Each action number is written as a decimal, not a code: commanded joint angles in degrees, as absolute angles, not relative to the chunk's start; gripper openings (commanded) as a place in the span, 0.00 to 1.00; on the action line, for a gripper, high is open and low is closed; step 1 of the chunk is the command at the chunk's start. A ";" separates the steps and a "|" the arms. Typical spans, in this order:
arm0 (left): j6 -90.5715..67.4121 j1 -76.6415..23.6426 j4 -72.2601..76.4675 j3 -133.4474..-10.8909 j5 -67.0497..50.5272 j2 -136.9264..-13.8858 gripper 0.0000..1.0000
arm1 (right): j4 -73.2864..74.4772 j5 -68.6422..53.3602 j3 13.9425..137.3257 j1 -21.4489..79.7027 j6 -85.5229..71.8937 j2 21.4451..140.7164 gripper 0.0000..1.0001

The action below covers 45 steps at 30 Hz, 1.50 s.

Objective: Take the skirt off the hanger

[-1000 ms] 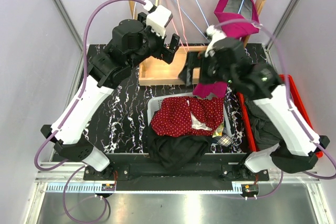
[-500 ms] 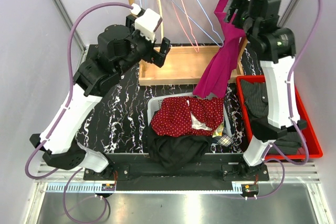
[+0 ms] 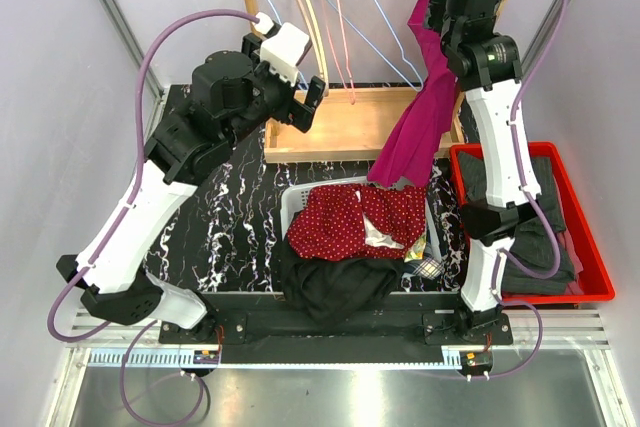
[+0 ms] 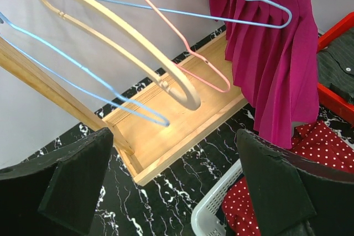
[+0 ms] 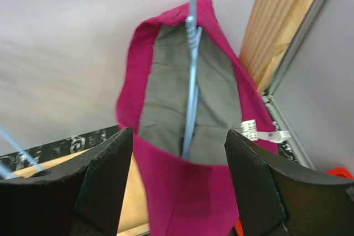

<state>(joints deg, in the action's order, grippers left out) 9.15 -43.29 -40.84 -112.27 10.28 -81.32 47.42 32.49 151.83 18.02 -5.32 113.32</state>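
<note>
A magenta pleated skirt (image 3: 420, 122) hangs on a light blue wire hanger (image 5: 191, 75) from the wooden rack at the back right. It also shows in the left wrist view (image 4: 276, 59) and in the right wrist view (image 5: 182, 192), where its grey lining faces the camera. My right gripper (image 3: 440, 12) is raised high beside the skirt's waistband, open, with the waistband between and ahead of its spread fingers. My left gripper (image 3: 305, 97) is open and empty, above the wooden tray (image 3: 335, 127), left of the skirt.
Several empty hangers (image 3: 330, 17) hang on the rack rail, wooden, blue and pink. A white basket (image 3: 300, 202) with a red dotted garment (image 3: 355, 222) and a black garment sits in front. A red bin (image 3: 575, 237) with dark clothes stands at right.
My right arm swung up from beside the tray to the top of the skirt. My left gripper drew back left a little. The hangers have swung.
</note>
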 commanded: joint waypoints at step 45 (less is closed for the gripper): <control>7.47 -42.54 -41.48 -112.15 8.28 -73.65 0.99 | 48.68 -5.86 117.99 13.53 -7.20 71.30 0.00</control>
<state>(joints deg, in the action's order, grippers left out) 8.27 -43.03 -41.76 -110.93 11.70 -76.14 45.63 4.56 124.18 13.23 -5.91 82.21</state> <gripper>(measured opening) 0.987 0.021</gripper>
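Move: The near wire arm of the hanger carrying the skirt stands between the right hand's open fingers' line, some 4 cm ahead, 3 cm to the right and 3 cm below. The skirt's middle hangs about 8 cm ahead, straight in line and 20 cm below; the empty blue hanger is about 12 cm left, 3 cm ahead and 3 cm lower. From the left hand, the skirt's hanger lies roughly 19 cm ahead, 30 cm right, about level. The right hand eases about 4 cm forward, a little right and down onto the skirt's hanger and shuts its fingers on the near wire arm below the neck, then lifts some 10 cm to bring the hook off the rail. Keeping that pinch, it draws back about 17 cm towards the robot while turning some 25 degrees counter-clockwise, as the empty left hand drifts a few centimetres back, left and up with its fingers open. ##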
